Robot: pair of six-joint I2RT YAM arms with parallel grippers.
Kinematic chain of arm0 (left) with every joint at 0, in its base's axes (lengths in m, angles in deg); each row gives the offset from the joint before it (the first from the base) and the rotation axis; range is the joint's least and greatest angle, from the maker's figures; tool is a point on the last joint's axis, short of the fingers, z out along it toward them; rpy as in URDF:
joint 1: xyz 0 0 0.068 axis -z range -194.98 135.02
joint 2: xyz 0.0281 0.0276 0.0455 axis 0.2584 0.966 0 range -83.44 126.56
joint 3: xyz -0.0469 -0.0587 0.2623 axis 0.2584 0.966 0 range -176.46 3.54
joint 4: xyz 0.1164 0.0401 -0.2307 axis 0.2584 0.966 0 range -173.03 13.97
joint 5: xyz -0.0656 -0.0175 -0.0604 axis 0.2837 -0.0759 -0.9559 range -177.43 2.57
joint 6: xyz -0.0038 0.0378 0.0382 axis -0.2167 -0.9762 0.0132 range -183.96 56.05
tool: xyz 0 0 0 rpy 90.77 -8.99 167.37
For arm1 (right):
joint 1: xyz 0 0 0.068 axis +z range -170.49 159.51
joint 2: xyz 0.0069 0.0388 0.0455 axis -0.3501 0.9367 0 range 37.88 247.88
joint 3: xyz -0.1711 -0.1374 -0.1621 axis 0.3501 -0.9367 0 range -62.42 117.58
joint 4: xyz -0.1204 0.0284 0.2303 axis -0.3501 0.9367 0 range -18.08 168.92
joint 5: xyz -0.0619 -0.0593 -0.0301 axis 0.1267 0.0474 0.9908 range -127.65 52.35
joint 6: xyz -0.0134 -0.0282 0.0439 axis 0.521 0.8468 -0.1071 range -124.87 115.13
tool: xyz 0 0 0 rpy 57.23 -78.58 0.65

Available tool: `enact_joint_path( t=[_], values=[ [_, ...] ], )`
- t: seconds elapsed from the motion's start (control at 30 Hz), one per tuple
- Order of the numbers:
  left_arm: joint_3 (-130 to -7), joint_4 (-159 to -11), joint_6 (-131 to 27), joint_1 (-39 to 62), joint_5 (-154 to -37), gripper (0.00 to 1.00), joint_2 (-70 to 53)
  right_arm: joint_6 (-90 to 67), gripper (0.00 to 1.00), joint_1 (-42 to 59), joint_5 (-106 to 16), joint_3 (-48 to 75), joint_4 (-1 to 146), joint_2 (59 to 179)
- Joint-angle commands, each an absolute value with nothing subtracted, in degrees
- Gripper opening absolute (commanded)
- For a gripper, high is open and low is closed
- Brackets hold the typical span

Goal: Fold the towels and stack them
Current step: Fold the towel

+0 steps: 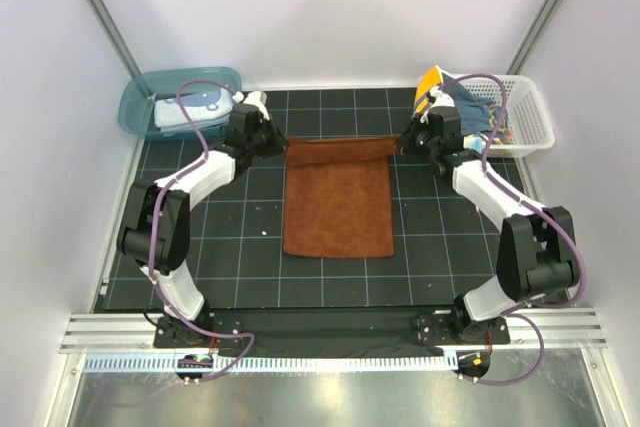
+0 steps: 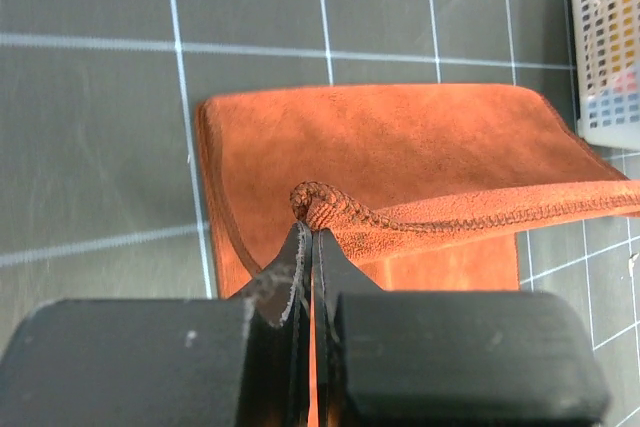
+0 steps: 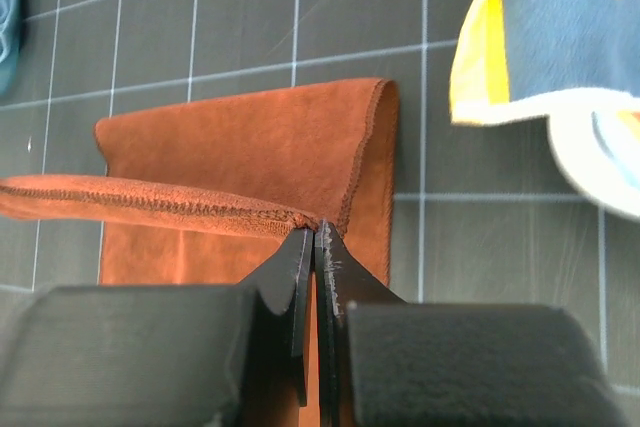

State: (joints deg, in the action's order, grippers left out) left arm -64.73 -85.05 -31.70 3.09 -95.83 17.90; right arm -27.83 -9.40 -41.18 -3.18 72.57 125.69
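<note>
A rust-brown terry towel (image 1: 338, 207) lies on the black gridded mat, its far edge lifted and stretched between both grippers. My left gripper (image 1: 283, 145) is shut on the towel's far left corner (image 2: 318, 205). At the far right corner (image 3: 310, 219) my right gripper (image 1: 402, 144) is shut on the same towel. The hem (image 2: 500, 209) runs taut between them above the flat part (image 3: 240, 137). A navy towel with a yellow border (image 1: 447, 93) hangs over the white basket's rim, also in the right wrist view (image 3: 545, 17). A pale blue and white towel (image 1: 195, 107) lies in the teal tub.
The teal plastic tub (image 1: 138, 97) stands at the far left corner of the mat. The white lattice basket (image 1: 527, 117) stands at the far right, its corner in the left wrist view (image 2: 608, 47). Grey walls close in both sides and the back.
</note>
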Motion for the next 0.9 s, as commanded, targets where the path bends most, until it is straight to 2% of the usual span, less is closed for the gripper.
enact_joint_path(
  t=[0.0, 0.87],
  values=[
    [-61.43, -87.24, -30.91, 3.48, -91.83, 0.00, 12.99, -28.77, 0.01, -8.28, -38.18, -5.90, 71.57, 120.87],
    [-48.67, -84.61, -28.80, 10.60, -81.45, 0.00, -2.66, -28.25, 0.01, -3.45, -34.48, -18.21, 77.37, 106.88]
  ],
)
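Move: The left hand pinches one far corner of the brown towel, and that side's near corner, where it is headed, lies about 29 cm back, straight in line and some 13 cm below. The right hand holds the other far corner; its near corner is roughly 28 cm back, level sideways and 15 cm lower. The teal tub stands about 30 cm left and 12 cm ahead of the left hand; the white basket is some 28 cm right and 13 cm ahead of the right. Back towards the robot, easing off in speed, both hands draw the held hem about 8 cm over the towel's lower half towards its near edge, fingers still shut on the corners. The right hand also sinks some 2 cm, while the left dips a touch and then ends slightly higher; the wrists barely turn. ##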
